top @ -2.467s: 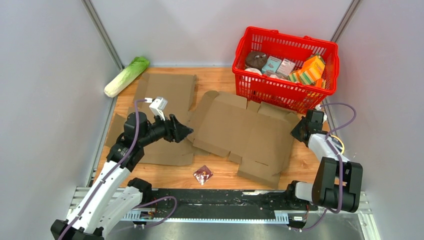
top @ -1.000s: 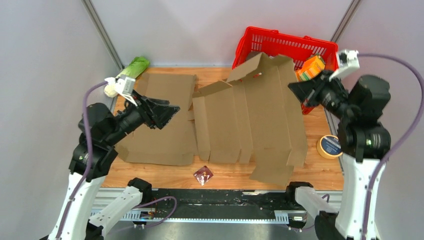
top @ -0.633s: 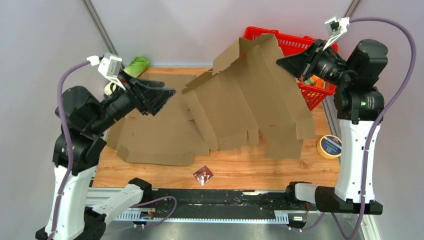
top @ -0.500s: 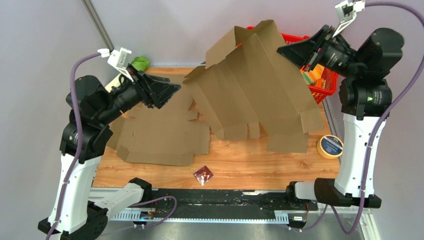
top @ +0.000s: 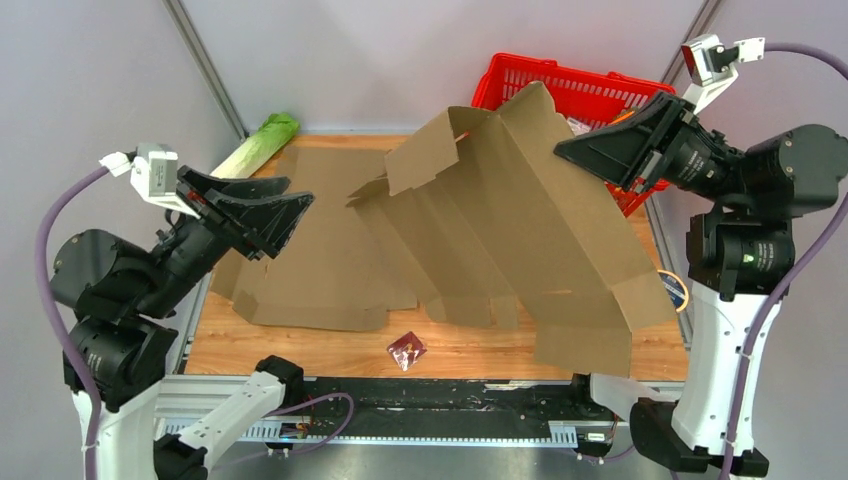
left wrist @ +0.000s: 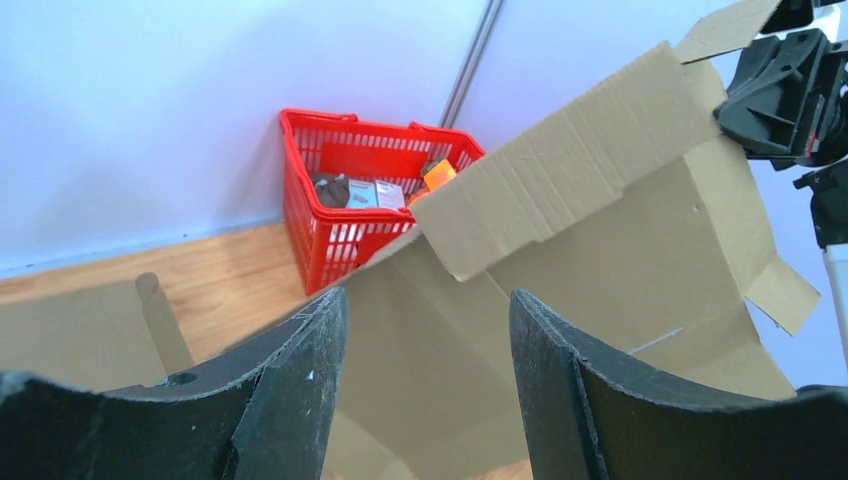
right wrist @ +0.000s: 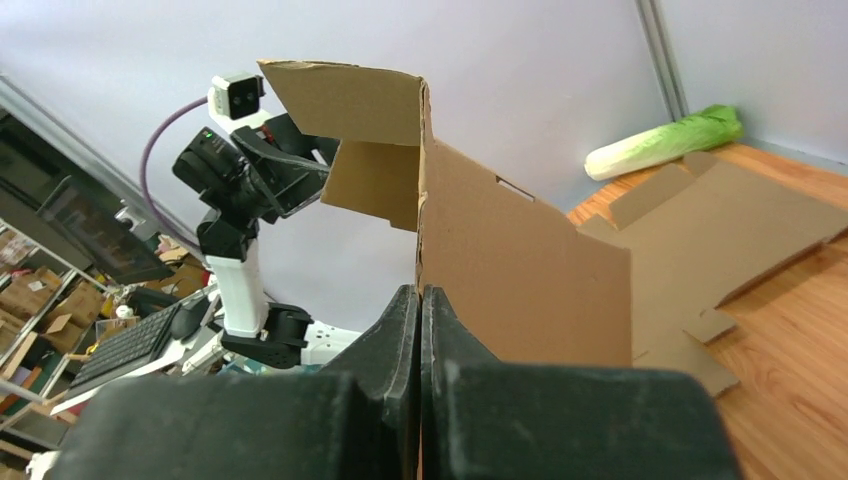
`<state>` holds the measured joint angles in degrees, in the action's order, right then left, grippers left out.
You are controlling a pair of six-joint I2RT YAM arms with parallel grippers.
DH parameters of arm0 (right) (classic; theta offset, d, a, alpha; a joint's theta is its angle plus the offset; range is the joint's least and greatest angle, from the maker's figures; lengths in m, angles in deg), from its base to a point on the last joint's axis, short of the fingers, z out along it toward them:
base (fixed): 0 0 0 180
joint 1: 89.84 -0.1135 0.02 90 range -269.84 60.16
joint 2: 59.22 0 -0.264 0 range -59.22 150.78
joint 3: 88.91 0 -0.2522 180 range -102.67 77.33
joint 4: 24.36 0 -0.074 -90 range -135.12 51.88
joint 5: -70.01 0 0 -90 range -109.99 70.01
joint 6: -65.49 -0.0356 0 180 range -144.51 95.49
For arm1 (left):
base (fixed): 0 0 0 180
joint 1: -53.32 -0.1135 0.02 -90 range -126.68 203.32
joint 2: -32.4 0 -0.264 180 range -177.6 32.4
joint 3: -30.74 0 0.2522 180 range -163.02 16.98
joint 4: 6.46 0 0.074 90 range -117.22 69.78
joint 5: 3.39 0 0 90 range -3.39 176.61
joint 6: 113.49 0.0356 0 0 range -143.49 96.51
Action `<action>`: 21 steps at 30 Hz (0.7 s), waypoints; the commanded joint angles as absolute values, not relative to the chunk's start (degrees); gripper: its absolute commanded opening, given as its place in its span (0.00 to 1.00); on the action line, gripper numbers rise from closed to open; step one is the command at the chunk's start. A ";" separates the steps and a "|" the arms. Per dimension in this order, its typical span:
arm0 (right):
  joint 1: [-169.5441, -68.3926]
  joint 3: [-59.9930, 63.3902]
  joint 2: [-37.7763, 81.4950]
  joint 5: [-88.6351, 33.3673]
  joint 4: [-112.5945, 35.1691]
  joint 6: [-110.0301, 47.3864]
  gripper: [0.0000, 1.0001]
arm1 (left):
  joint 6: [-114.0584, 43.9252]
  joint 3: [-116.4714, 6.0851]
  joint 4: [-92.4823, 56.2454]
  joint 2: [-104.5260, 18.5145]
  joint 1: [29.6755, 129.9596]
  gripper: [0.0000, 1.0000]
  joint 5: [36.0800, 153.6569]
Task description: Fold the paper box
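Note:
The paper box [top: 520, 220] is a large unfolded brown cardboard blank, lifted and tilted, its lower flaps hanging near the table's front edge. My right gripper [top: 562, 150] is shut on its upper right edge, high above the table. In the right wrist view the jaws [right wrist: 420, 292] pinch the board's edge [right wrist: 520, 270], and a flap bends away at the top. My left gripper [top: 297, 192] is raised to the left of the box, open and empty, clear of the cardboard. In the left wrist view its fingers [left wrist: 428, 295] frame the lifted box [left wrist: 600, 230].
A second flat cardboard blank [top: 320, 260] lies on the wooden table at the left. A red basket [top: 590, 95] of groceries stands at the back right. A cabbage [top: 255, 150] lies at the back left. A small dark wrapper [top: 405, 350] sits near the front edge.
The right gripper has lifted the cardboard off the table and swung it up. The left arm has risen and drawn back to the left, still open.

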<state>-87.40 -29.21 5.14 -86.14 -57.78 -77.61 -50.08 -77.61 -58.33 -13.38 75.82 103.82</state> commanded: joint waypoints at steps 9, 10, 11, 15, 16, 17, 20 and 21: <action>-89.58 -29.37 16.26 -82.33 -73.65 -56.15 0.00 | -47.48 -74.79 -59.25 -15.76 75.99 0.69 101.37; -91.58 -28.84 20.02 -81.18 -76.41 -52.75 0.00 | -48.00 -74.35 -59.07 -16.37 75.99 0.69 102.07; -92.47 -28.75 21.62 -79.86 -78.70 -49.24 0.00 | -48.10 -74.26 -58.90 -17.25 75.99 0.69 102.42; -100.29 -28.23 28.22 -73.35 -84.70 -37.18 0.00 | -48.01 -73.38 -58.72 -19.19 75.99 0.68 103.40; -101.17 -28.49 30.06 -72.47 -84.70 -36.47 0.00 | -48.01 -72.68 -58.54 -19.37 75.99 0.68 103.22; -102.66 -29.01 31.12 -71.51 -84.70 -35.94 0.00 | -47.92 -72.06 -58.28 -19.63 75.99 0.68 103.13; -103.90 -31.11 35.06 -70.00 -84.70 -34.71 0.00 | -46.26 -69.60 -58.10 -21.29 75.99 0.69 102.34; -104.43 -31.73 35.96 -69.39 -85.13 -34.09 0.00 | -44.51 -68.64 -58.19 -21.91 75.99 0.69 101.90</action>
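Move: Up high, the right hand still pinches the paper box by a panel edge, with its landing place on the mid-table about 55 cm below, 16 cm left and 4 cm ahead. The red basket stands about 33 cm ahead, 11 cm right and 48 cm lower; the red packet lies 25 cm left, 9 cm back, 57 cm down. From the left hand, the paper box's middle is roughly 31 cm right, 1 cm ahead, 15 cm lower. Swinging down and forward, the right hand keeps its shut fingers on the panel edge and brings the paper box down to the mid-table, dropping some 25 cm and reaching about 18 cm out towards the basket, with a smaller shift left; its fingers tip down as the wrist rolls. The empty left hand, fingers still open, sinks and advances about 7 cm each way, tipping slightly down. ##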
